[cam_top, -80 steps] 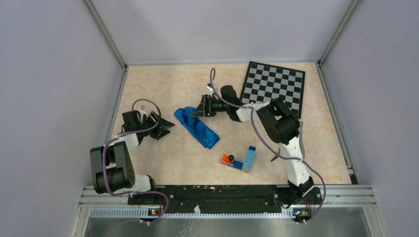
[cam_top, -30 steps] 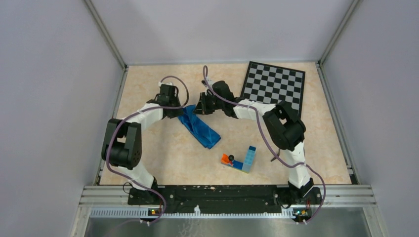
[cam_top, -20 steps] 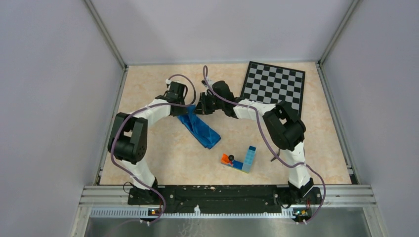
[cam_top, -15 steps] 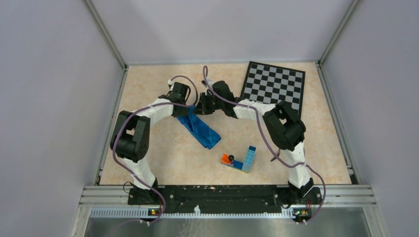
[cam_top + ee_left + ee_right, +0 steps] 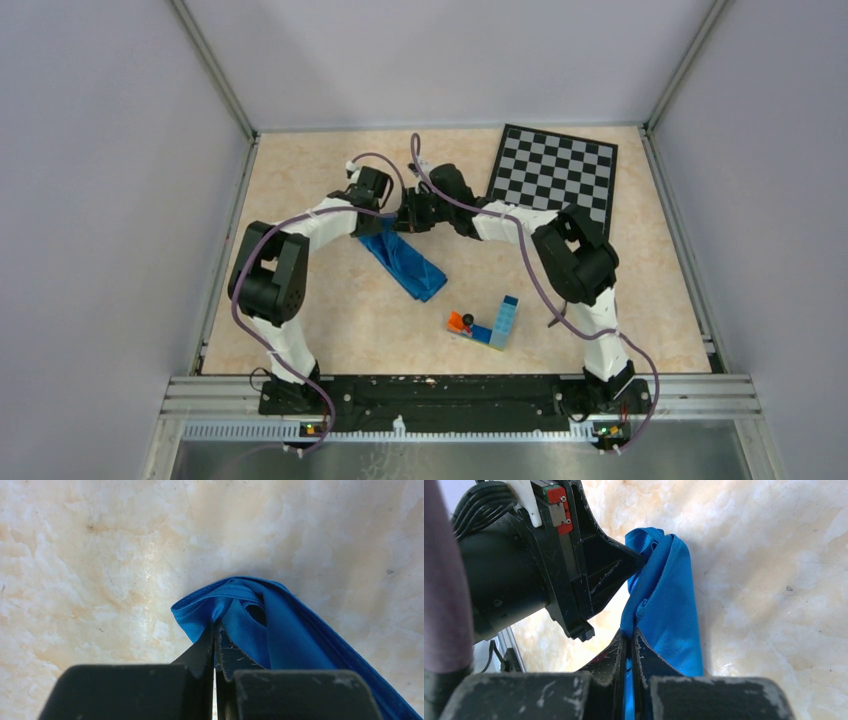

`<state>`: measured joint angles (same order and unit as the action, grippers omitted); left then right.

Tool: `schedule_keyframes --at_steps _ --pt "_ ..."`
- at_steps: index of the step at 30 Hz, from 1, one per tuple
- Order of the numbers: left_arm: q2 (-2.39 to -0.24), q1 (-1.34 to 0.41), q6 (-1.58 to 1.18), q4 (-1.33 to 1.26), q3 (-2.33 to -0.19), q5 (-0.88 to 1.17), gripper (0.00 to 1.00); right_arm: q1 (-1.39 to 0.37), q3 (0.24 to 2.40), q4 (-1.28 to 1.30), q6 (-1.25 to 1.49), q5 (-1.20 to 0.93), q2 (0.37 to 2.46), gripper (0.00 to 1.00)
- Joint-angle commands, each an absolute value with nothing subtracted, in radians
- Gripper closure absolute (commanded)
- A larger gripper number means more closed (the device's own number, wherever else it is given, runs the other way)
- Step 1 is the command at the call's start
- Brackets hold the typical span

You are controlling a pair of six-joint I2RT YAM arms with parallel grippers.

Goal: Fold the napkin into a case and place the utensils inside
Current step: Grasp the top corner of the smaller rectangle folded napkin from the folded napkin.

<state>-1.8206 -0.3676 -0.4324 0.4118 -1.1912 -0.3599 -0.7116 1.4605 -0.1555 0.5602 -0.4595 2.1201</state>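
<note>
The bright blue napkin (image 5: 405, 262) lies bunched in a long strip on the table, running from its far end near both grippers toward the front right. My left gripper (image 5: 375, 216) is shut on the napkin's far end (image 5: 220, 605), the cloth pinched at its fingertips. My right gripper (image 5: 402, 220) is shut on the same end from the other side, blue cloth (image 5: 664, 605) showing between its pads. In the right wrist view the left gripper's black body (image 5: 524, 560) sits close by, its tip touching the cloth. The utensils are mostly out of view.
A chessboard (image 5: 555, 172) lies at the back right. A small block of orange and blue toy bricks (image 5: 487, 325) stands near the front middle. Grey walls close off the table on three sides.
The left arm swung from the left side over to the napkin's far end, and its gripper closed on the cloth. The right gripper closed on the cloth too, staying nearly still.
</note>
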Motion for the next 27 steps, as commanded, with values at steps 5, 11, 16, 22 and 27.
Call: schedule_keyframes --at_steps 5,11,16,22,27 --pt "-1.674 -0.356 -0.39 0.2 -1.07 -0.242 1.0 -0.746 1.556 -0.136 0.522 -0.427 2.156 1.0" --pt "-1.617 -0.32 -0.396 0.129 -0.985 -0.159 1.0 -0.78 1.632 -0.094 0.519 -0.355 2.213 1.0" --pt "-1.583 -0.268 -0.426 0.048 -0.911 -0.056 1.0 -0.78 1.676 -0.093 0.555 -0.361 2.262 1.0" --pt "-1.568 -0.231 -0.446 -0.015 -0.869 0.027 1.0 -0.784 1.721 -0.048 0.528 -0.408 2.329 1.0" --pt "-1.55 -0.218 -0.457 -0.069 -0.837 0.082 1.0 -0.789 1.761 0.024 0.469 -0.449 2.372 1.0"
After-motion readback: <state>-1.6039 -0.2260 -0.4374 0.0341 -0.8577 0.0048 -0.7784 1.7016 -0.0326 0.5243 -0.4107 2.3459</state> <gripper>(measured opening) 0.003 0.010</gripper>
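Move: My left fingers are already shut on the napkin's upper end, low over the table. My right fingers already hold the top layer's corner raised; the pinched end, where I take that corner, lies about 6 cm to their left, roughly level forward and some 5 cm lower. The napkin's near end lies about 12 cm back and 6 cm right of my right hand, some 7 cm below it. I carry the held corner with my right hand, first about 4 cm left towards my left fingertips, then some 5 cm down beside them, keeping my grip. Meanwhile my left hand keeps its pinch on the napkin's end, eases back about 1 cm with a small lift, and rolls its left side down by roughly 20 degrees. ##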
